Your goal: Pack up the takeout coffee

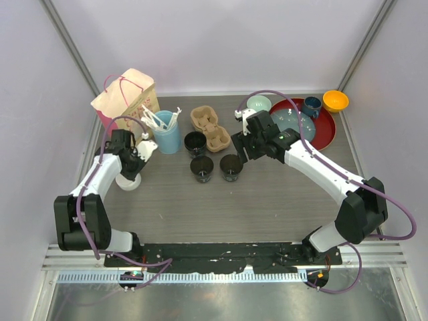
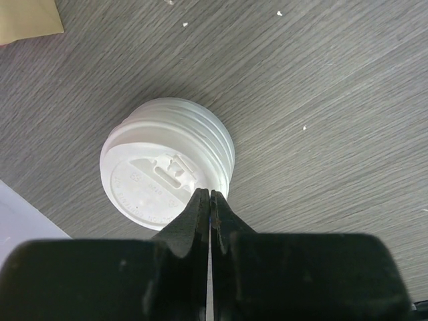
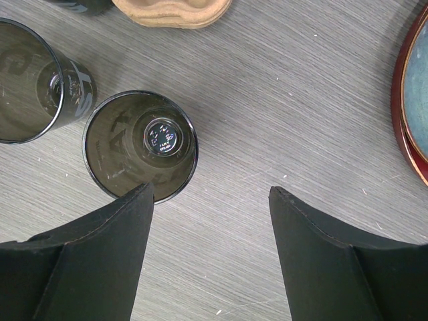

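Three see-through dark plastic cups stand open and lidless in the middle of the table: one at the back (image 1: pixel 195 142) and two in front (image 1: pixel 201 167) (image 1: pixel 231 167). A stack of white sip lids (image 1: pixel 128 181) (image 2: pixel 167 157) sits at the left. My left gripper (image 1: pixel 132 167) (image 2: pixel 209 194) is down on it, its jaws pressed together at the near rim of the top lid. My right gripper (image 1: pixel 243 148) (image 3: pixel 210 190) hangs open just right of the front right cup (image 3: pixel 140 144), with nothing between its fingers. A second cup (image 3: pixel 33 80) shows at that view's left.
A moulded cardboard cup carrier (image 1: pixel 209 127) (image 3: pixel 174 10) lies behind the cups. A light-blue cup of white utensils (image 1: pixel 166 132) and a paper bag (image 1: pixel 124 93) stand at the back left. A red tray (image 1: pixel 321 127) (image 3: pixel 413 100) holding a dark-blue mug (image 1: pixel 311 105) is at the back right, beside an orange bowl (image 1: pixel 335 101).
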Robot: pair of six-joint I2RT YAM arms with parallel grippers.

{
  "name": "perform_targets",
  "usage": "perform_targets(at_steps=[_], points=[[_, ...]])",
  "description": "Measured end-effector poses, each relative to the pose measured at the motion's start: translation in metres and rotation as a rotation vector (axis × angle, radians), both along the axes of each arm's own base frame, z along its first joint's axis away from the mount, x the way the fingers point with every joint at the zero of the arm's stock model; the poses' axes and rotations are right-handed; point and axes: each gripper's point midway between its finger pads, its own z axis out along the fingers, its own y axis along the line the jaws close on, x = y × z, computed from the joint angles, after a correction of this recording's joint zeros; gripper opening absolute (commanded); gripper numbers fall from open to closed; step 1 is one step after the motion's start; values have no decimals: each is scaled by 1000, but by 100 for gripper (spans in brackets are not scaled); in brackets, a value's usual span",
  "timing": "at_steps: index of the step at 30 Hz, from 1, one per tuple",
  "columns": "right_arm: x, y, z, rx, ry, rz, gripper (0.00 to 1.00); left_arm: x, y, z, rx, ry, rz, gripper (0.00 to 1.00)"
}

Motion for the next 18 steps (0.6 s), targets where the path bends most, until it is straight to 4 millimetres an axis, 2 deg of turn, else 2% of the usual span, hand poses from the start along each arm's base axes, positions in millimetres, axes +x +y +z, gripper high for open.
perform_targets(at_steps=[6, 18], points=[[0, 0, 0, -1, 0, 3, 75, 3, 4, 2, 19, -18, 7, 25], [-1, 2, 0, 6, 4, 10, 75, 4, 4, -17, 17, 38, 27, 27]])
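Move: The stack of white lids sits just under the left hand's closed fingertips, its middle about 2 cm ahead, 2 cm left and some 3 cm below. The blue straw cup is roughly 14 cm ahead and 11 cm to the right of this hand, the paper bag about 19 cm ahead and 2 cm left. From the right hand, the lids lie some 37 cm left, 3 cm back and about 14 cm lower. Mostly downward, by close to 2 cm: the left hand first parts its shut fingers to about a quarter of their range while easing barely half a centimetre forward and left, then sinks onto the near right rim of the top lid. It ends with one finger over the lid and the other just outside the edge, still open, the wrist hardly turning. ##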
